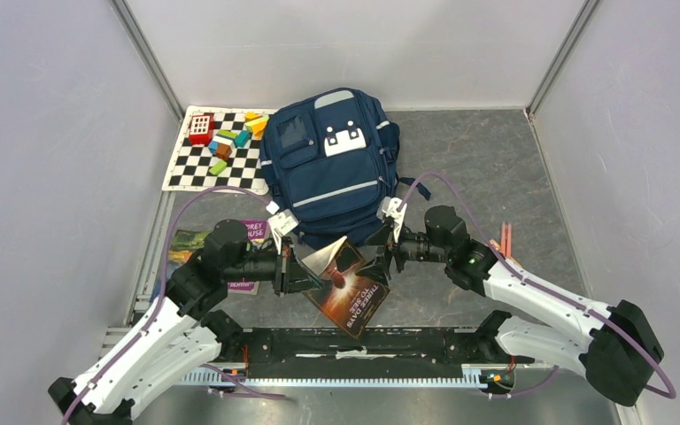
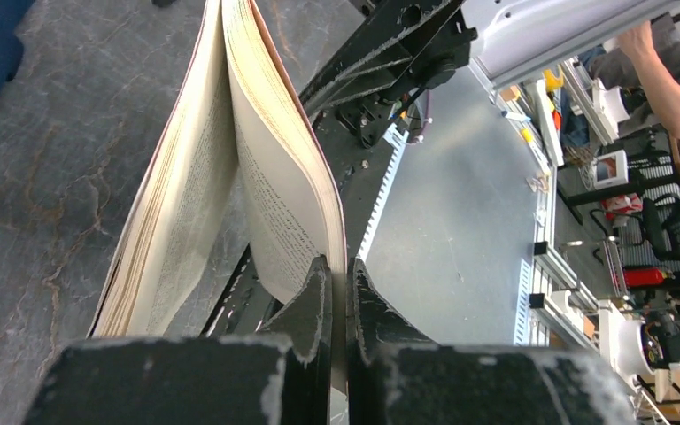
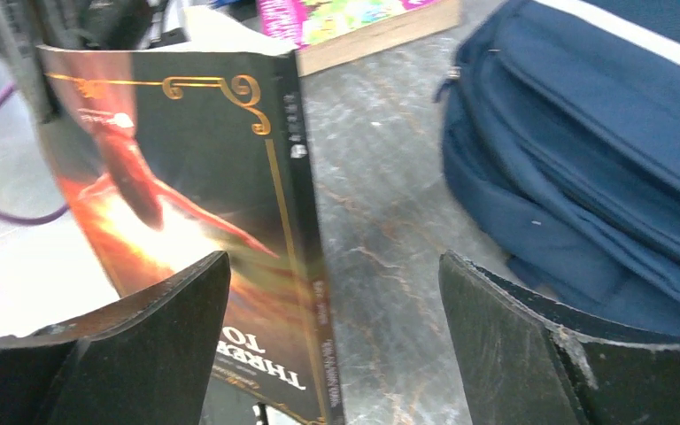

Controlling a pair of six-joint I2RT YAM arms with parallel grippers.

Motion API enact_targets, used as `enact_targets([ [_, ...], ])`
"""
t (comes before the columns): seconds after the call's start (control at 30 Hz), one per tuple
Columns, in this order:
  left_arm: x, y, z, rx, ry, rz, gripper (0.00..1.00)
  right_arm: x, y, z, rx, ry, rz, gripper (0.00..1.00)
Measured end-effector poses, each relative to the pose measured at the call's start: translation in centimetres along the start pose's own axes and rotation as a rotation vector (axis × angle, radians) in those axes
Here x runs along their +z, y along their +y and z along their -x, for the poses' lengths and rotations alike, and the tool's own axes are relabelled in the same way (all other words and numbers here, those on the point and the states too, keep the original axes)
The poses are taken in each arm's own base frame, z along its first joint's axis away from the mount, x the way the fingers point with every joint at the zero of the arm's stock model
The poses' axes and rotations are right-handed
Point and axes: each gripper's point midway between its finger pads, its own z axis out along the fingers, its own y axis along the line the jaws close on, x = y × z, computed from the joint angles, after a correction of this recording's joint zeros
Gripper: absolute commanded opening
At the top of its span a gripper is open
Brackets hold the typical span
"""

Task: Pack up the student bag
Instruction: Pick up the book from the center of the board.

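The student bag, navy blue with grey stripes and a white patch, lies flat at the back middle of the table. In front of it a dark paperback book with a red-orange cover is lifted and fanned open. My left gripper is shut on one cover edge of this book, and the pages hang apart beyond my left gripper. My right gripper stands open just right of the book. In the right wrist view the book's spine lies between the wide fingers of my right gripper, and the bag is to the right.
A checkered mat at the back left carries several coloured blocks and a red toy. A second book with a pink and green cover lies under the left arm. Red pencils lie beside the right arm.
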Motion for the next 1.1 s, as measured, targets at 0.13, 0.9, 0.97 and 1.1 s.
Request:
enact_targets([
  [0.13,0.1,-0.5,0.0,0.013,0.011,-0.033,0.02,0.1,2.2,-0.3,0.03,0.011,0.132,0.81],
  [0.9,1.6,2.6,6.5,0.21,-0.054,0.162,0.94,-3.6,-4.4,0.4,0.217,-0.087,-0.189,0.0],
  [0.97,2.5,4.2,7.3,0.211,-0.034,0.218,0.93,-5.6,-7.9,1.0,0.231,-0.113,-0.364,0.0],
  [1.1,4.8,7.2,7.6,0.196,0.036,0.302,0.91,-10.6,-14.4,0.3,0.306,-0.139,-0.678,0.0],
])
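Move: Held up by the left hand, with one half pinched in its fingers, the book has its middle about 6 cm to the right of them and 7 cm below, 1 cm back. From the open right hand, that middle lies some 8 cm back, 7 cm left and 3 cm lower. The backpack's middle is about 23 cm ahead of the right hand, 11 cm left and 6 cm below. The purple book lies some 21 cm left of the left hand, 6 cm ahead and 14 cm below. Drawing back about 6 cm with a slight counter-clockwise turn, the right hand closes its fingers across the book's spine while the left keeps its pinch, almost still. The left then opens wide, letting go, and goes forward some 11 cm towards the backpack's near end. The right reverses, carrying the book forward and right at about the same height, swinging some 60 degrees clockwise. ##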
